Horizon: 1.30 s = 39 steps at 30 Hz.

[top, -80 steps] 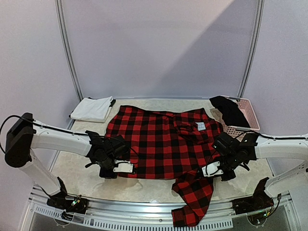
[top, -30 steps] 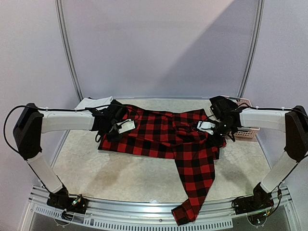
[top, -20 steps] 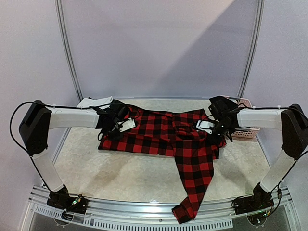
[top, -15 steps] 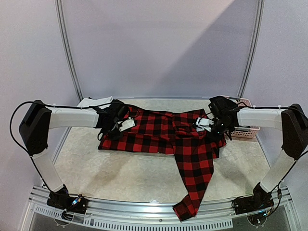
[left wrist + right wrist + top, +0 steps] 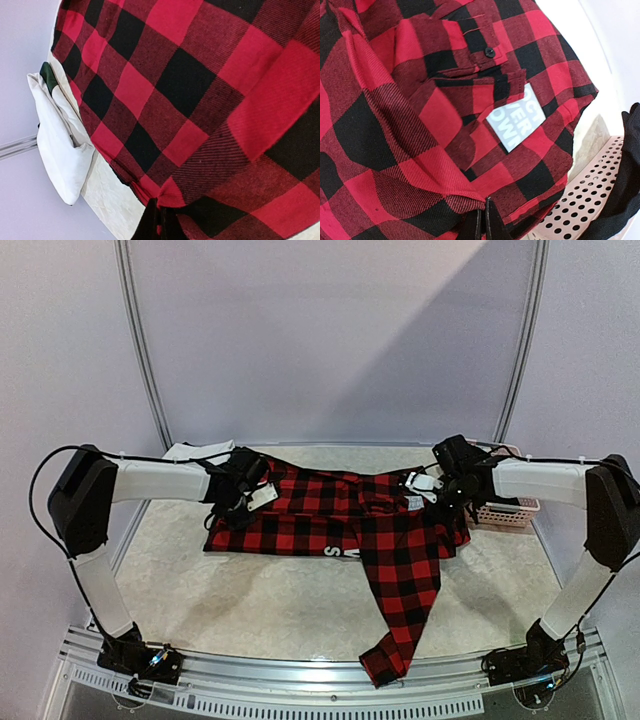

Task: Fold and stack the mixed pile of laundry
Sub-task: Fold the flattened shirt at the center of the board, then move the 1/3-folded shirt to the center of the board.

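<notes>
The red-and-black checked flannel shirt point(image 5: 340, 525) lies across the back half of the table, folded over on itself, with one sleeve point(image 5: 400, 620) trailing to the front edge. My left gripper point(image 5: 262, 498) is shut on the shirt's left edge point(image 5: 165, 197), the cloth bunched at the fingertips point(image 5: 150, 222). My right gripper point(image 5: 420, 483) is shut on the shirt's right edge point(image 5: 470, 192), near its white label point(image 5: 517, 122). A folded white cloth point(image 5: 192, 452) with a dark green piece point(image 5: 48, 75) beside it lies at the back left. A black garment point(image 5: 625, 195) hangs over the basket.
A pink perforated basket point(image 5: 505, 512) stands at the back right, just beyond the right gripper, and shows close by in the right wrist view point(image 5: 580, 210). The pale table top point(image 5: 250, 600) shows in front of the shirt. The sleeve's cuff reaches the table's front rail point(image 5: 300, 695).
Both grippers have carried the shirt's near edge up and toward the back, folding it over. The hanging sleeve slid back with it. In the last second they crept slightly farther back.
</notes>
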Motion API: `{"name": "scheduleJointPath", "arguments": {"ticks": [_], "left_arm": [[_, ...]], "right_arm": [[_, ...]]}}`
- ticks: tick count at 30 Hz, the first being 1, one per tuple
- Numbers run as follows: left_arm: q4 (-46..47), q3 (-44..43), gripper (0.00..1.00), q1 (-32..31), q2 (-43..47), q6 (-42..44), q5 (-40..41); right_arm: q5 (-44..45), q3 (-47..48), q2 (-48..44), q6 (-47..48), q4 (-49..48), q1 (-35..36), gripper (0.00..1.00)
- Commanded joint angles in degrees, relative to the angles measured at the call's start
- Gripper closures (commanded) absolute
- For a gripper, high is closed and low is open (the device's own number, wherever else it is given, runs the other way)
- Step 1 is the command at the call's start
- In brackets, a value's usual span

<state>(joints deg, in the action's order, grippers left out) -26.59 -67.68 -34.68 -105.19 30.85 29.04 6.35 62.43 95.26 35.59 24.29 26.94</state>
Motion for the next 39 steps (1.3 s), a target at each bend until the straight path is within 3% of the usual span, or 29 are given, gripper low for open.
{"name": "scheduleJointPath", "arguments": {"ticks": [1, 13, 16, 19, 21, 23, 28, 33, 36, 39], "left_arm": [[-2.53, -1.89, 0.95, 1.19, -0.50, -2.07, 0.08], [-0.65, -1.89, 0.94, 1.19, 0.51, -2.78, 1.23], [0.94, -1.43, 0.74, 1.15, 1.26, -3.58, 4.57], [2.49, -0.05, 0.52, 0.19, 5.22, -4.58, 7.66], [2.14, 1.45, 0.48, -0.76, 8.90, -5.05, 8.52], [-1.02, 2.77, 0.46, -1.96, 12.47, -5.80, 8.12], [-11.11, 4.72, 0.43, -2.27, 18.30, -17.74, -0.17], [-11.05, 8.42, 0.43, 1.33, 20.58, -32.32, -14.05], [-6.33, 12.33, 0.43, 2.08, 20.49, -34.74, -19.84], [-4.91, 13.10, 0.43, 1.99, 19.78, -31.17, -25.27]], "right_arm": [[1.78, 0.97, 2.11, -1.40, 0.11, -0.24, 0.96], [1.39, 3.01, 3.00, -2.52, 0.89, -0.22, 0.93], [2.19, 3.38, 2.37, -3.23, 1.34, -0.34, 0.87], [1.83, 4.56, -0.63, -4.89, 2.82, -1.00, 0.66], [-1.49, 6.30, -2.85, -7.11, 7.40, -2.83, 0.57], [-5.10, 7.68, -4.51, -8.78, 11.85, -4.90, 0.55], [-9.99, 3.12, -7.05, -8.41, 18.60, -6.19, 0.54], [-9.98, -0.86, -5.47, -7.56, 21.78, -6.88, 0.50], [-12.21, -1.23, -4.13, -7.88, 21.63, -7.95, 0.48], [-13.54, -0.72, -2.56, -7.76, 21.93, -8.05, 0.47]]}}
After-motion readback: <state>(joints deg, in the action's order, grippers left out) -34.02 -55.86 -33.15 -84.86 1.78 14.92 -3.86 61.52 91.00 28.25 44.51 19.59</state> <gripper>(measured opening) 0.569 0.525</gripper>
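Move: My left hand still pinches the turned-over edge of the red-and-black shirt; the shirt's near left corner lies about 8 cm back, 4 cm left and 2 below. From my right hand, also pinching, the near right corner is some 9 cm back, 4 right and 3 below. The white folded shirt is roughly 18 cm ahead and 8 left of my left hand. The basket sits about 10 cm ahead and 13 right of my right hand, the loose sleeve 19 back and 7 left. I open both hands to let go of the shirt edge, then lift clear and arc back over the folded part and down towards its near corners. My left goes up some 9 cm and ends about 7 cm back, rolling and turning counter-clockwise; my right hops 5 cm up, ends 7 cm back and 5 right, its fingers tipping steeper by about 20 degrees. ##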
